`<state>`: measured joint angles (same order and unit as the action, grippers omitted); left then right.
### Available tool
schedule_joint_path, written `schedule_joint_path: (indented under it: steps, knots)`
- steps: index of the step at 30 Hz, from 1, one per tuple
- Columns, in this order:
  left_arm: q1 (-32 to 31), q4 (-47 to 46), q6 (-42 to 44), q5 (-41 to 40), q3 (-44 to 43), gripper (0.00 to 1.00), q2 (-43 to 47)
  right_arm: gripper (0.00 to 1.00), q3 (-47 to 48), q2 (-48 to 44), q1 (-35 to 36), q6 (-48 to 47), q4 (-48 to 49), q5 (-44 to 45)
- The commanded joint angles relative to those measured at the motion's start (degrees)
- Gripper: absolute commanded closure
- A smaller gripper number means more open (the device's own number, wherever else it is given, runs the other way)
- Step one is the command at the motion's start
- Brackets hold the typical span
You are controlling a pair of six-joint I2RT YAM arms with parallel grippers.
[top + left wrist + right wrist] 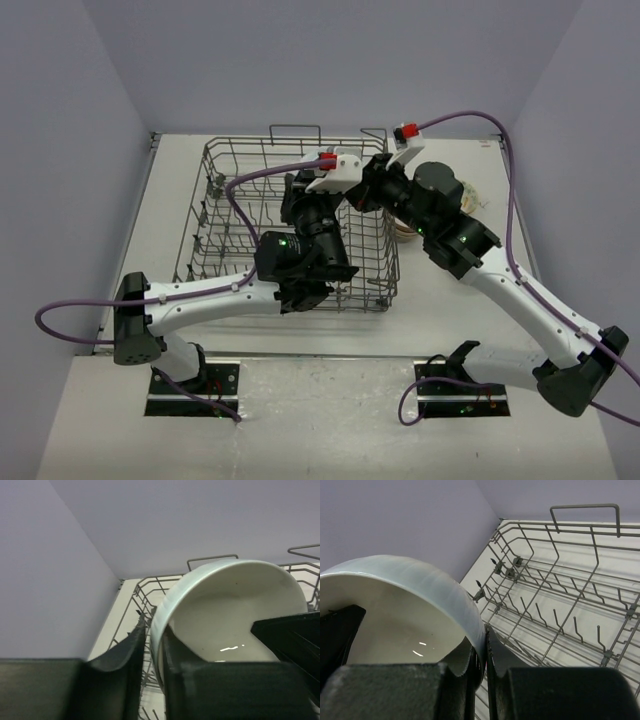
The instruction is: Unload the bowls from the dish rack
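Observation:
A plain white bowl (235,615) hangs in the air above the grey wire dish rack (230,200), between both grippers. My right gripper (485,650) is shut on the bowl's rim, one finger inside and one outside the bowl (395,620). My left gripper (155,650) straddles the opposite rim. Its inner finger lies against the bowl and a narrow gap shows beside the outer finger. In the top view the two grippers meet over the rack's far right part, left (350,195) and right (368,190), and they hide the bowl. The rack's tines (560,580) show no other bowls.
A stack of bowls (405,232) stands on the table just right of the rack, partly hidden by my right arm. The rack's loop handle (296,128) stands up at the far side. Grey walls close in the table on three sides.

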<state>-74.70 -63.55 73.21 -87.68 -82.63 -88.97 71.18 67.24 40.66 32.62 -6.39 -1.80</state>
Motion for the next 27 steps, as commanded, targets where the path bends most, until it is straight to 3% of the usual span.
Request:
schedule_joint_path:
  steps: [1, 2, 3, 4, 5, 8, 15, 20, 21, 22, 23, 25, 26, 27]
  knots:
    - [0.34, -4.39, -0.52, -8.12, -0.60, 0.71, 0.99, 1.00, 2.65, -0.89, 0.03, 1.48, 0.08, 0.92]
    - [0.34, -4.39, -0.79, -8.12, -0.43, 0.59, 1.08, 1.00, 3.09, -0.71, 0.03, 1.48, -0.63, 1.62]
    - [0.34, -4.30, -1.05, -8.03, -0.43, 0.37, 1.34, 1.00, 4.22, -0.45, -0.06, 1.22, -2.38, 2.06]
    - [0.34, -4.22, -1.23, -7.95, -0.34, 0.30, 1.34, 1.00, 4.67, -0.36, -0.23, 1.04, -3.18, 2.76]
    - [0.34, -4.13, -1.31, -7.95, -0.16, 0.15, 1.34, 1.00, 4.93, -0.36, -0.50, 0.87, -3.71, 2.60]
    - [0.34, -3.69, -1.58, -7.42, 0.89, 0.00, 1.61, 1.00, 6.51, 0.08, -3.38, -0.28, -7.57, 3.81]
    - [0.60, -2.55, -1.84, -6.54, 3.53, 0.00, 4.76, 1.00, 4.15, -6.59, -9.81, -4.22, -14.86, 12.07]
    - [3.76, 11.56, -13.78, -4.70, 5.28, 0.00, 8.72, 1.00, 3.53, -11.51, -19.27, -7.13, -23.47, 13.23]
    - [4.73, 14.91, -19.97, -3.30, 5.46, 0.00, 9.59, 1.00, 3.09, -12.56, -21.22, -7.74, -24.45, 12.71]
    - [5.69, 19.90, -24.21, -2.50, 4.85, 0.00, 9.78, 1.00, 2.66, -12.92, -23.16, -8.10, -25.24, 10.35]
    - [7.62, 31.61, -28.60, -1.19, 4.06, 0.00, 9.69, 1.00, 1.52, -13.27, -26.92, -8.36, -26.47, 9.11]
    - [10.00, 49.38, -49.56, 4.68, -3.09, 0.00, 8.47, 1.00, 0.46, -14.42, -29.93, -8.89, -27.53, 6.57]
    - [13.31, 80.90, -61.23, 9.84, -9.33, 0.00, 6.02, 1.00, -0.50, -15.03, -32.29, -9.15, -28.32, 5.85]
    - [17.26, 95.05, -84.05, 27.56, -16.61, 0.00, 4.43, 1.00, -0.69, -16.34, -33.36, -9.24, -28.76, 5.41]
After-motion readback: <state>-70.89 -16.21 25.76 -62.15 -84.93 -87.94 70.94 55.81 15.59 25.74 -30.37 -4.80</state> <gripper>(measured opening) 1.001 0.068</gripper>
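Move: Shared between the hands above the rack, the last white bowl has its middle about 6 cm to the right hand's left and 3 cm above it; from the left hand it is some 6 cm right and 3 ahead. The right hand is to take it to the front stack of white bowls, roughly 36 cm right, 3 ahead and 33 below. The rack-side stack lies about 19 cm right and 14 ahead of the right hand, the patterned bowls about 36 right and 21 ahead. Handing over in mid-air: the left fingers spread wide and release the rim while the right hand keeps its pinch. The right hand then sweeps about 17 cm to the right with the bowl, towards the front stack, first dipping and ending some 3 cm lower, its wrist turning about 20 degrees clockwise. The emptied left hand trails some 9 cm right and slightly forward, also swinging clockwise. ##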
